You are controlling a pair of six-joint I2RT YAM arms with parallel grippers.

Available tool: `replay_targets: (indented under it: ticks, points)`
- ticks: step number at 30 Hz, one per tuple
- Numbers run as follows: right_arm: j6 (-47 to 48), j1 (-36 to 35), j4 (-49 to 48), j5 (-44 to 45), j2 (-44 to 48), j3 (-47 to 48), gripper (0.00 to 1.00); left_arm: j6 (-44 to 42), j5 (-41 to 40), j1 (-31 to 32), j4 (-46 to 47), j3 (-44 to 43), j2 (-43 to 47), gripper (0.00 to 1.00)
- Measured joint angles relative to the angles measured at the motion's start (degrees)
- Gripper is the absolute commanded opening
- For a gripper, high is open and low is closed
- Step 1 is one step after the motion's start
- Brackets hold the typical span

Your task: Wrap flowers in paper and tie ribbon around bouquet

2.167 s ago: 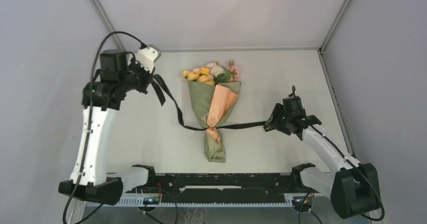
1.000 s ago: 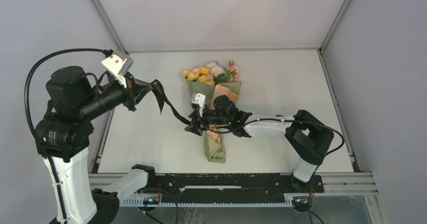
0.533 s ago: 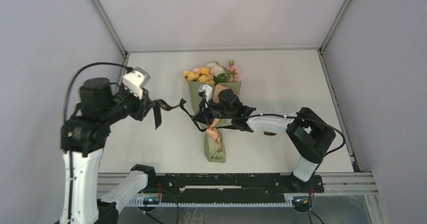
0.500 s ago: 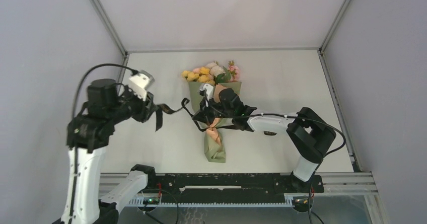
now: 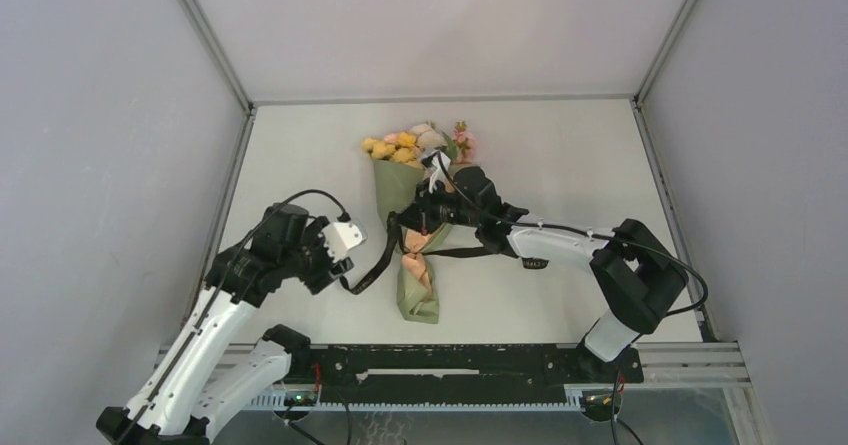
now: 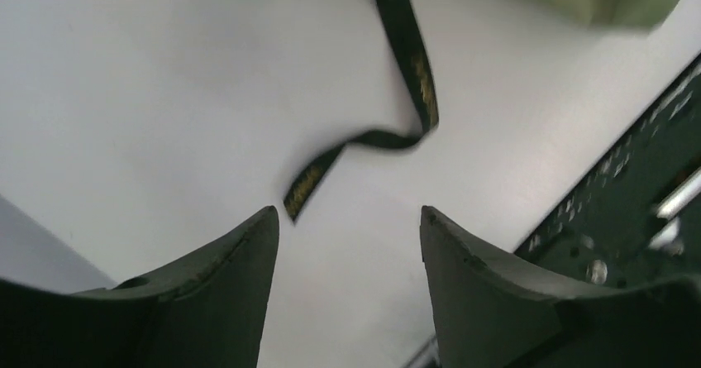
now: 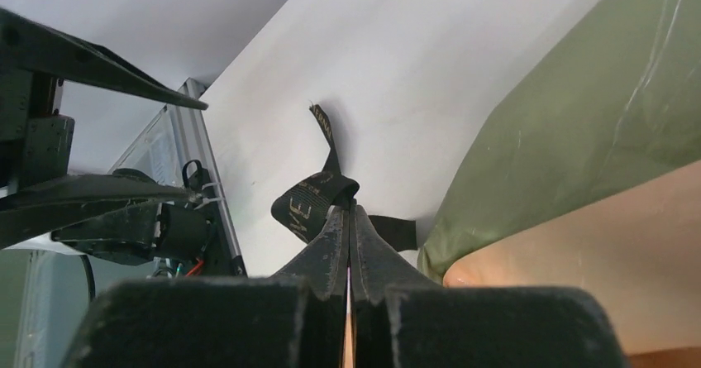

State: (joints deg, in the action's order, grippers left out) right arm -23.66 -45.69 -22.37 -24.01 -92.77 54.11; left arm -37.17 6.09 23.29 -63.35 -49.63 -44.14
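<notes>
The bouquet [image 5: 417,265] lies mid-table, yellow, pink and white flowers [image 5: 413,145] pointing away, wrapped in green-and-peach paper [image 5: 395,197]. The black ribbon [image 5: 475,253] crosses its narrow waist, and another strand curves down to the left. My right gripper [image 5: 408,223] is at the bouquet's left edge; in the right wrist view it [image 7: 348,208] is shut on a fold of the ribbon [image 7: 307,205] beside the paper [image 7: 579,120]. My left gripper [image 5: 335,273] hangs low, left of the stems. Its jaws [image 6: 347,215] stand open with nothing between them, the ribbon's [image 6: 417,78] free end lying loose on the table just beyond.
The black rail [image 5: 470,360] with the arm bases runs along the near edge, also at the right of the left wrist view [image 6: 645,194]. Grey walls close in the white table [image 5: 560,155] at the left, right and back.
My left gripper has opened, dropped its ribbon end and swung down toward the near edge. The right gripper has shut on the ribbon by the bouquet and moved up and well to the left.
</notes>
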Motion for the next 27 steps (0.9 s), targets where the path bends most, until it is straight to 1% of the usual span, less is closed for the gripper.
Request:
replay_targets:
  ticks: [1, 4, 6, 7, 8, 11, 12, 13, 14, 19, 20, 23, 26, 27]
  points:
    - [-0.7, 0.0, -0.1, 0.1, 0.0, -0.3, 0.0, 1.4, 1.7, 0.7, 3.9, 0.6, 0.3, 0.7]
    - [-2.5, 0.0, -0.1, 1.1, 0.2, -1.2, 0.0, 10.4, 6.9, 1.4, 19.3, 4.5, -1.4, 0.71]
    - [-3.8, 0.0, -0.1, 1.8, 0.9, -1.9, 0.0, 18.1, 9.2, 1.5, 31.9, 9.0, -4.0, 0.71]
    - [-4.5, 0.0, -0.1, 2.3, 1.4, -2.3, 0.0, 20.7, 10.0, 1.5, 36.3, 11.1, -5.1, 0.7]
    - [-5.2, 0.0, -0.1, 2.7, 1.6, -2.6, 0.0, 23.8, 11.3, 1.6, 42.9, 14.6, -7.0, 0.69]
    - [-6.8, 0.0, -0.2, 4.2, 3.3, -3.3, 0.0, 29.5, 14.2, 2.5, 54.1, 21.5, -9.8, 0.61]
    - [-7.1, 0.0, -0.2, 4.6, 3.5, -3.5, 0.0, 32.9, 15.9, 2.9, 61.4, 24.2, -11.7, 0.58]
    - [-7.3, 0.0, -0.1, 5.0, 3.7, -3.5, 0.0, 33.1, 16.0, 3.1, 61.7, 24.3, -11.8, 0.55]
    - [-7.5, -0.1, -0.1, 5.4, 3.8, -3.6, 0.0, 35.0, 17.2, 3.5, 65.9, 25.4, -12.7, 0.53]
    - [-8.0, -0.2, 0.0, 6.5, 4.0, -3.8, 0.0, 40.3, 19.2, 5.9, 82.1, 28.4, -15.6, 0.52]
    - [-8.0, -0.2, 0.0, 6.6, 4.0, -3.8, 0.0, 41.4, 19.2, 6.1, 84.8, 28.9, -16.2, 0.47]
    - [-8.1, -0.2, 0.0, 6.9, 4.0, -3.8, 0.0, 43.8, 19.6, 6.4, 91.0, 29.7, -17.6, 0.3]
    - [-8.2, -0.2, 0.1, 7.0, 4.1, -3.8, 0.0, 45.2, 19.2, 7.1, 95.4, 30.0, -19.1, 0.03]
    - [-8.2, -0.2, 0.1, 7.1, 4.2, -3.8, 0.0, 45.7, 18.9, 7.3, 96.5, 30.2, -19.6, 0.0]
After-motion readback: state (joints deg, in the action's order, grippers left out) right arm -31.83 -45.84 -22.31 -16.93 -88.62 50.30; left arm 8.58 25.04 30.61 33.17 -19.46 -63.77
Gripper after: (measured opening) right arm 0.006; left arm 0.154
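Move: Ahead and to the right of the empty left hand, about 10 cm out, 16 cm right and near its own height, the ribbon's folded loop stands in the right fingertips. The ribbon's hanging loose end is 5 cm to the left hand's right, 1 cm back and 12 cm below it. The bouquet's waist lies 19 cm right, 5 cm ahead and 13 cm down. From the right hand the loop is 1 cm left and 1 cm back, level with it. Sweeping about 18 cm right and 9 cm forward, the open left hand goes to the loop at the right fingertips, dipping some 5 cm on the way and climbing back. Its wrist swings over 50 degrees, from fingers-down to pointing right, and the fingers close to pinch the loop. The right hand keeps its grip, easing 1.5 cm right. ##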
